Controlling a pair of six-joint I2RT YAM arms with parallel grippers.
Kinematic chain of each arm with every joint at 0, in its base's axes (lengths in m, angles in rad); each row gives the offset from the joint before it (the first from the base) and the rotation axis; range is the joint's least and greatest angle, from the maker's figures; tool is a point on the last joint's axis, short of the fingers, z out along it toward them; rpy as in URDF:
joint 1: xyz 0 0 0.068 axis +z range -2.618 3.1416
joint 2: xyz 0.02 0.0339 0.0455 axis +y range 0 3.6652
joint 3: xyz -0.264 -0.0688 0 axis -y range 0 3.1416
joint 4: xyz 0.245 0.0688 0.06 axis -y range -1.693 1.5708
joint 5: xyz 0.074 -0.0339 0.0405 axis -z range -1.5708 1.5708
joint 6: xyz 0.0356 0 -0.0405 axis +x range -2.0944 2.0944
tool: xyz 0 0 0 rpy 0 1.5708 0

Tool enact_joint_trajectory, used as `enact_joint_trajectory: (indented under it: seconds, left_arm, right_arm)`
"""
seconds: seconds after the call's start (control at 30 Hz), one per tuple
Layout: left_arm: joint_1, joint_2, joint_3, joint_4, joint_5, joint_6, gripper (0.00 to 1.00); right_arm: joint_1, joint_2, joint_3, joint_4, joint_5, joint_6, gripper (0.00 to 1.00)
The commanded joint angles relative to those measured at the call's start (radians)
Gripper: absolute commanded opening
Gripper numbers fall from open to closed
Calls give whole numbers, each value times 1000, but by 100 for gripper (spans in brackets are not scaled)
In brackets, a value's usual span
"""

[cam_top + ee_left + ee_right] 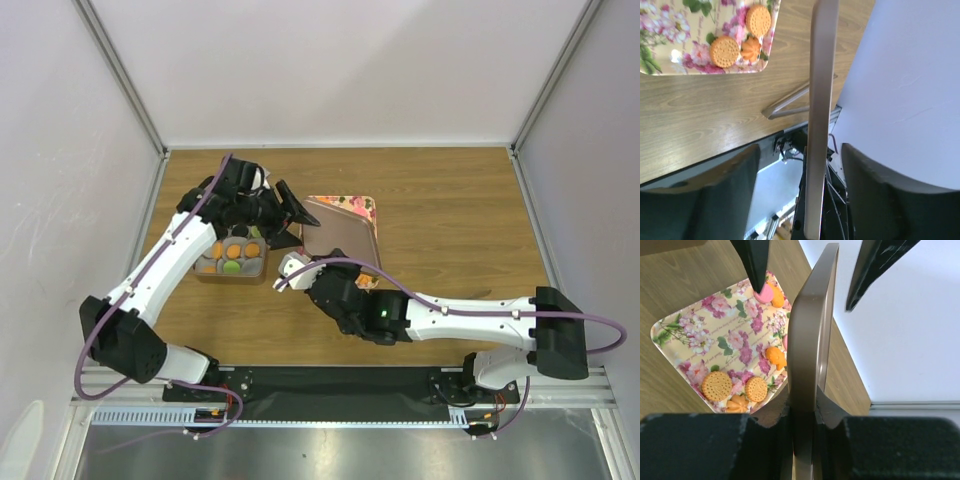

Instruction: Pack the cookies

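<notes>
A grey-bronze metal lid [338,240] hangs nearly flat, a little tilted, over the floral tray [356,206]. My right gripper [807,407] is shut on the lid's [807,340] near rim. My left gripper [801,150] is open, one finger on each side of the lid [820,100] with a gap on both sides. Its black fingers [752,260] show at the top of the right wrist view. Several cookies lie on the tray [695,335]: round orange biscuits [716,385], a flower-shaped one [737,402] and a pink one [765,294]. More cookies [245,250] fill the tin [205,270] under the left arm.
The tin sits left of the tray on the wooden table [450,230]. White walls close in the table on three sides. The right arm [450,315] stretches across the near part of the table. The tray's corner with orange cookies [724,51] shows in the left wrist view.
</notes>
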Motion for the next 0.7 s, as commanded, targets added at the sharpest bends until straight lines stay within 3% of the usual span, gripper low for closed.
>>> enact_joint_trajectory:
  seconds: [0.0, 0.13, 0.37, 0.47, 0.67]
  left_arm:
    - [27, -66, 47, 15, -32, -39, 73]
    - [53, -129, 42, 47, -117, -42, 92]
    - [196, -212, 9, 174, -157, 12, 100]
    - [274, -243, -18, 245, -151, 44, 100]
    - [453, -329, -84, 315, -179, 125, 99]
  right_arm:
    - [5, -49, 33, 49, 52, -18, 0]
    - [9, -58, 62, -30, 55, 18, 0]
    - [-6, -55, 157, -268, 40, 215, 0]
    - [-31, -61, 211, -357, -55, 323, 0]
    - [-210, 6, 364, -420, -403, 526, 0]
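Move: The left hand, its fingers already parted around the lid's left part, has the lid's middle about 8 cm to its right and 2 cm back, level with it. The cookie box lies some 22 cm to its left, 4 cm ahead and 21 cm below. From the right hand, already gripping the lid, the box is about 33 cm left, 9 cm ahead and 21 cm below; the flowered tray is 3 cm left, 12 cm ahead and 23 cm below. The right hand keeps its pinch on the lid, rising only about 2 cm and edging forward late as it tips its fingers down and rolls its left side up, some 20 degrees in all. The left fingers spread fully and leave the lid, speeding up to the left, upward and somewhat forward, nearly 20 cm, while its fingertips tilt up and swing counter-clockwise. ##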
